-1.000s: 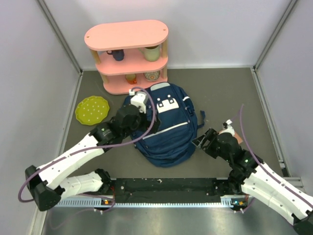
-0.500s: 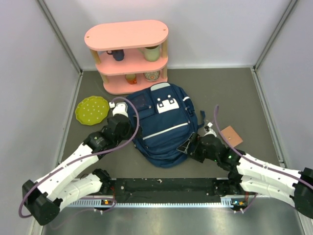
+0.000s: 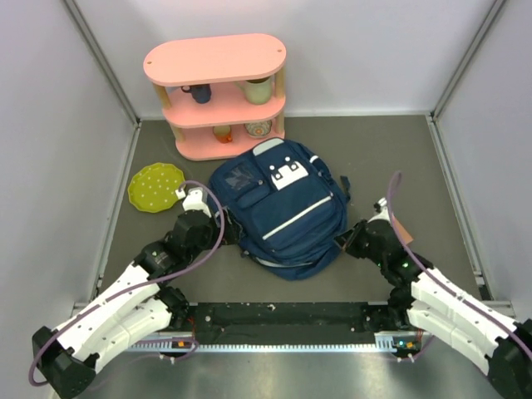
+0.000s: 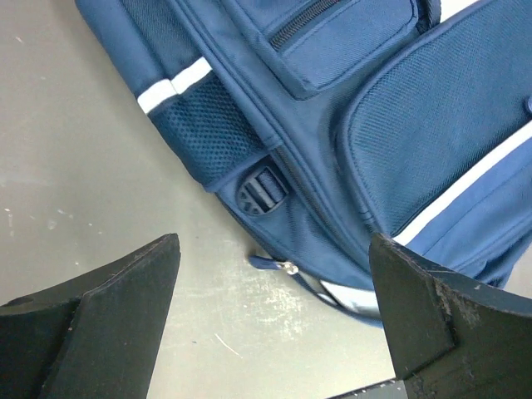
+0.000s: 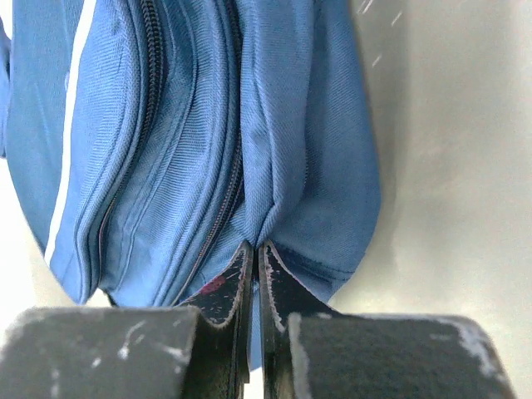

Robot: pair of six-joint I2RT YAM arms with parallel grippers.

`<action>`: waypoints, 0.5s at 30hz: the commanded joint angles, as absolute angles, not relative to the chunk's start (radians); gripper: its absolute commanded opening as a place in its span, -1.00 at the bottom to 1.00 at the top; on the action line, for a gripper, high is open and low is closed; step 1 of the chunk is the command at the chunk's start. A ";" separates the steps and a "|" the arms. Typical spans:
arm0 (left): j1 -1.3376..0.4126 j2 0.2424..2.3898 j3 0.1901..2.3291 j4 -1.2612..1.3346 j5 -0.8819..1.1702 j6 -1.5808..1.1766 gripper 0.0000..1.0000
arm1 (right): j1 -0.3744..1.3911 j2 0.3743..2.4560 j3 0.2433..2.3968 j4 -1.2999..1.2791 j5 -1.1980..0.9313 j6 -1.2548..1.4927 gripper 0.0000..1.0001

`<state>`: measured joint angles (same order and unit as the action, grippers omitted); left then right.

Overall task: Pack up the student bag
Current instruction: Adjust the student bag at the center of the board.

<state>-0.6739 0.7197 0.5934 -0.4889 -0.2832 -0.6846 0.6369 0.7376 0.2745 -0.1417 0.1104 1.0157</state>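
Observation:
The student bag, navy with a white stripe and a white buckle patch, lies flat in the middle of the table, its top toward the pink shelf. My right gripper is at the bag's right edge. In the right wrist view its jaws are shut on a fold of the bag's blue fabric beside a zipper. My left gripper hovers at the bag's lower left side, open and empty. Between its fingers I see grey table, a zipper pull and a black strap buckle on the bag.
A pink three-tier shelf holding cups stands at the back, just behind the bag. A green dotted plate lies on the table to the left. Grey walls close in both sides.
The right gripper has shut on the bag's right edge and the bag has turned and slid to the right. The left arm has drawn back toward the bag's lower left, still open.

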 commanded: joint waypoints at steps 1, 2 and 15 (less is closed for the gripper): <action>-0.670 0.649 0.548 -0.367 -0.210 -0.725 0.97 | 0.473 0.684 0.328 -0.196 0.131 0.743 -1.00; -0.669 0.643 0.522 -0.350 -0.198 -0.729 0.97 | 0.415 0.724 0.345 -0.171 0.120 0.706 -1.00; -0.684 0.752 0.328 -0.034 -0.118 -0.804 0.97 | 0.270 0.991 0.548 -0.114 -0.149 0.629 0.43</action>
<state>-0.6781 0.7399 0.3717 -0.2077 -0.1436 -0.7654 0.2646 1.1305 0.5426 -0.1814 -0.0742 0.6373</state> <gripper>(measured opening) 0.987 0.449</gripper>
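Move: The right hand already pinches the near right edge of the student bag, whose middle lies some 11 cm ahead and 18 cm to its left, at about its height. The pink notebook is about 20 cm to this hand's right and 4 cm ahead, 4 cm lower. From the open left hand the bag's middle is about 6 cm ahead, 14 cm right and 6 cm below; the green plate stands 27 cm left, 14 cm ahead and 10 cm below. Gripping the edge of the bag's near end, the right hand drags it outwards to the right and then forward, about 7 cm forward and 6 cm right in all, rolling its left side down by some 15 degrees, then stops and opens its fingers about halfway to let the cloth go. Meanwhile the left hand, wide open, sinks about 5 cm and drifts 3 cm right towards the bag's left side, mostly in the second half. ##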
